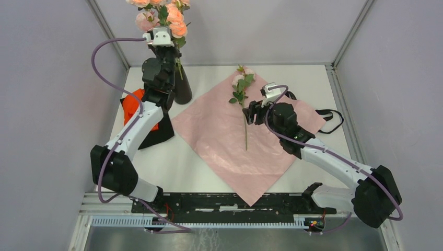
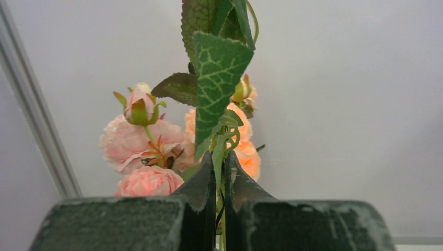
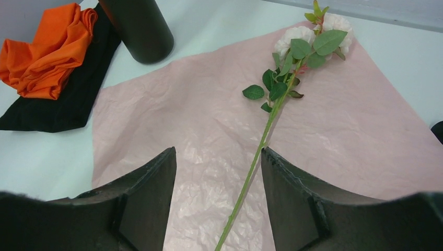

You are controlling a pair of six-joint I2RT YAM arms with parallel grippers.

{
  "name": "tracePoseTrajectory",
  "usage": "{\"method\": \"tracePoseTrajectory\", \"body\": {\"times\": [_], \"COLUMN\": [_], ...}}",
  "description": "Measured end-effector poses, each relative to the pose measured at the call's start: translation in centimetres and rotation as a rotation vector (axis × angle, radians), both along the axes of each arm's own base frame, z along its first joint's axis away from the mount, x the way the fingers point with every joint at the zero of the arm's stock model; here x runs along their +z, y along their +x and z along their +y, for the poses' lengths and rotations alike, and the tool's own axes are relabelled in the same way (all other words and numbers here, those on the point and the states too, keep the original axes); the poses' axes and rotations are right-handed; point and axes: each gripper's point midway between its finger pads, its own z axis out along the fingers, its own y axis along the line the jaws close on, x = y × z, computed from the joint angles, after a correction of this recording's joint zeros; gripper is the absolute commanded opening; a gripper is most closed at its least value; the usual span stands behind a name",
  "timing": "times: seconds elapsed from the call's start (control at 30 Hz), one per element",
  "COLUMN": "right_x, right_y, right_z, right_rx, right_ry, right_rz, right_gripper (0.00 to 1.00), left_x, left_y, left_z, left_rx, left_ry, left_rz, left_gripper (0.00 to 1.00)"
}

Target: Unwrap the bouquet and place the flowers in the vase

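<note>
The bouquet is undone, and its pink wrapping paper [image 1: 219,149] lies flat on the table. My left gripper [image 1: 163,46] is raised at the back left, shut on a leafy stem in front of several pink and peach flowers [image 1: 163,15], seen close up as flowers [image 2: 141,144] past the left gripper [image 2: 220,168]. Their stems run down toward the black vase [image 1: 183,88]; the arm hides its mouth. One pale flower [image 1: 241,81] lies on the paper. My right gripper [image 1: 254,111] hovers open over its stem [image 3: 256,159], which passes between the right gripper [image 3: 218,157] jaws untouched.
An orange-red cloth [image 1: 137,102] on a flat black cloth [image 1: 159,133] lies left of the paper, near the vase [image 3: 138,29]. The black ribbon [image 1: 329,117] trails off the paper's right corner. Grey walls close in the table on three sides.
</note>
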Motion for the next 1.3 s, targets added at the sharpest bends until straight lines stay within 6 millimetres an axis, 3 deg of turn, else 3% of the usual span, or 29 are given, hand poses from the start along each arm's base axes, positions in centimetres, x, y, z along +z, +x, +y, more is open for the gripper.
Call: {"method": "tracePoseTrajectory", "body": {"times": [0.13,0.27,0.5,0.93,1.17,1.3], "right_x": [-0.5,-1.0,-1.7,-2.7,-2.8,-2.8], "right_y": [0.0,0.0,0.1,0.2,0.2,0.2], "right_z": [0.0,0.0,0.1,0.6,0.7,0.7], "right_rx": [0.000,0.000,0.001,0.019,0.023,0.022], "right_ry": [-0.008,-0.013,-0.022,-0.028,-0.028,-0.028], "right_rz": [0.011,0.018,0.031,0.047,0.048,0.048], "right_gripper": [0.66,0.66,0.66,0.66,0.66,0.66], "left_x": [-0.3,0.6,1.6,4.1,3.4,1.3], "left_y": [1.1,2.2,2.5,2.4,2.9,3.5], "left_z": [1.4,2.6,4.6,4.4,4.1,3.9], "left_rx": [0.045,0.080,0.116,0.082,0.069,0.069], "left_ry": [-0.007,-0.017,-0.029,-0.030,-0.041,-0.034], "left_rz": [-0.001,-0.019,-0.043,-0.097,-0.081,-0.042], "left_gripper": [0.02,0.02,0.02,0.02,0.02,0.02]}}
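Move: The vase that the flower in the left hand is meant for stands about 7 cm ahead of that hand and 4 cm to its left, its middle some 37 cm below. The orange cloth lies about 20 cm left of the left hand, a centimetre back and 46 cm down. The last flower on the pink paper lies some 13 cm ahead of the right hand, 1 cm to its right and 22 cm below; the vase is 20 cm ahead of that hand and 26 cm left. The upright flower, still pinched in the left hand's shut fingers, is carried about 5 cm left and a little forward towards the spot above the vase, then raised some 4 cm with a slight upward tilt, and finally lowered again by about 3 cm. Meanwhile the right hand, open and empty, sinks some 3 cm towards the last flower and stops above it. ##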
